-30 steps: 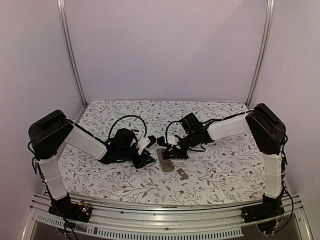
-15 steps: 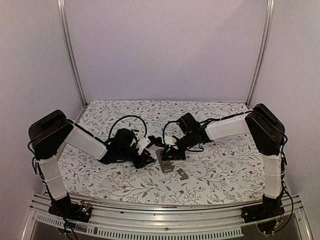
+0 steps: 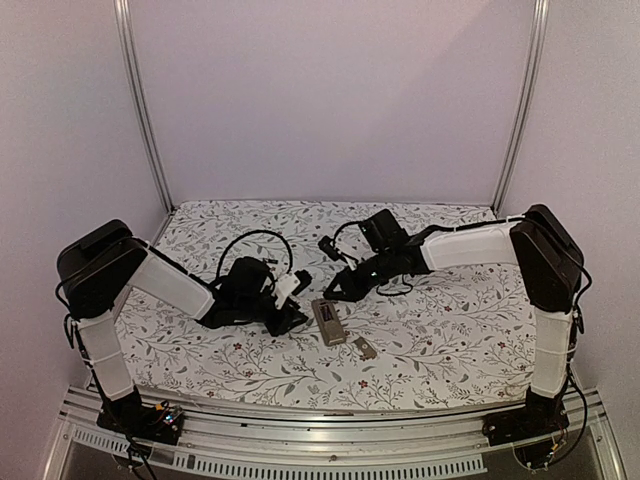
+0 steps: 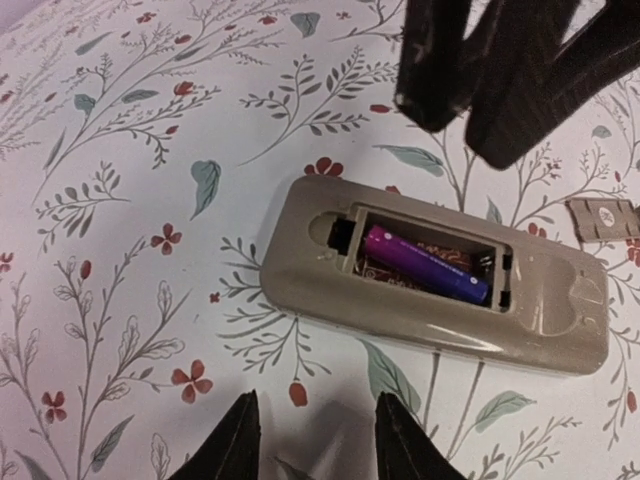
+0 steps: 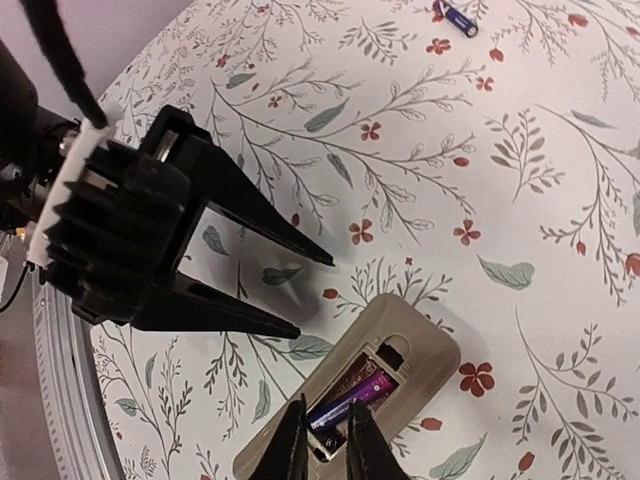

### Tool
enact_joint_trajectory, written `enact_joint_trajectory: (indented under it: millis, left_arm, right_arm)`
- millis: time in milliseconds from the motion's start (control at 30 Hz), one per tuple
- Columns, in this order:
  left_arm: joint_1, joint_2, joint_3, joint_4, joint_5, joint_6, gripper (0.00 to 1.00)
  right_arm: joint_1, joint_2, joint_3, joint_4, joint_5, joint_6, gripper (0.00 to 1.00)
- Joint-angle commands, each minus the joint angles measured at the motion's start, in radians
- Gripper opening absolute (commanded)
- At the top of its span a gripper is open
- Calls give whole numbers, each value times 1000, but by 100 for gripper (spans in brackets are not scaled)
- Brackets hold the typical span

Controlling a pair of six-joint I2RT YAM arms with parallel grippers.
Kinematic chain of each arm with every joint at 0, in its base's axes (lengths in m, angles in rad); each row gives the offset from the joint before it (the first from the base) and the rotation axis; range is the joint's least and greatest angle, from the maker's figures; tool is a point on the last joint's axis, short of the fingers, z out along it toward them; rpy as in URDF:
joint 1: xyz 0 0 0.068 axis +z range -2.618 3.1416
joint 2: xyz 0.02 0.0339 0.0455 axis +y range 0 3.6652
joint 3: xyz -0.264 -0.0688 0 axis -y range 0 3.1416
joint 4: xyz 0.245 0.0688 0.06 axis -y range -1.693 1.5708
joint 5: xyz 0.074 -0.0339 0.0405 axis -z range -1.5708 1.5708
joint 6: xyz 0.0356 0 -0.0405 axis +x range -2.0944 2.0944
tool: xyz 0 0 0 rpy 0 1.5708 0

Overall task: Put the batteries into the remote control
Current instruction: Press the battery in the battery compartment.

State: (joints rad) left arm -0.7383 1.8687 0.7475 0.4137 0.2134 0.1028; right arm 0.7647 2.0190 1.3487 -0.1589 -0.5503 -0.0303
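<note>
The tan-grey remote control [image 4: 330, 270] [image 3: 328, 322] lies back up on the floral cloth, its recess open. One purple battery [image 4: 425, 262] [image 5: 352, 402] lies in the recess, with the slot beside it bare. My left gripper [image 4: 318, 445] [image 3: 298, 302] rests just beside the remote's long side, open and empty. My right gripper [image 5: 326, 445] [image 3: 330, 292] hovers above the recess with its fingers a narrow gap apart and nothing between them. A second battery [image 5: 460, 18] lies loose on the cloth far from the remote.
The small flat cover piece [image 4: 600, 215] [image 3: 365, 349] lies on the cloth near the remote's end. In the right wrist view the left gripper's body [image 5: 120, 240] looms close to the remote. Metal posts stand at the back corners.
The right arm has lifted and drawn back from the remote toward the rear right, and its fingers have narrowed. The left arm and the remote stay where they were.
</note>
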Motion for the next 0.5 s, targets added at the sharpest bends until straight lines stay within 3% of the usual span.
enact_joint_trajectory:
  millis: [0, 67, 267, 467]
  left_arm:
    - [11, -3, 1, 9, -80, -12, 39]
    - [11, -33, -15, 23, -96, -15, 38]
    - [10, -134, -45, 29, -154, -36, 40]
    - [10, -251, -8, -101, -471, -101, 44]
  right_arm:
    - [41, -59, -51, -31, 138, 372, 16]
    - [44, -88, -78, -17, 149, 447, 28]
    - [143, -79, 19, -159, 383, 528, 36]
    - [202, -48, 58, -216, 596, 618, 45]
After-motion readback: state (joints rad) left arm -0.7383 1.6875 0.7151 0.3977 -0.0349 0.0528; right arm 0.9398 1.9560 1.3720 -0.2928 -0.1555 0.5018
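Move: The remote control, with one purple battery in its open compartment, lies almost under the right hand, its middle about 2 cm back, 1 cm to the left and 7 cm below. The battery cover is about 9 cm back and 7 cm right of that hand, the loose battery some 17 cm ahead and 14 cm left, both on the table about 8 cm below. From the low left hand, the remote's middle is some 6 cm right and 1 cm back, level in height. Above the remote, the right hand dips about 1.5 cm, then comes back up to its old height while drawing back some 3 cm and finally easing slightly left; its wrist turns clockwise by roughly 25 degrees and its fingers open from nearly shut to a medium gap, clear of the remote at the end. Meanwhile the left hand, its fingers held part open, first edges forward-left at table level and then lifts away from beside the remote with growing speed, about 6 cm up and 3 cm each forward and left, swinging counter-clockwise and tipping its fingertips up a little. ##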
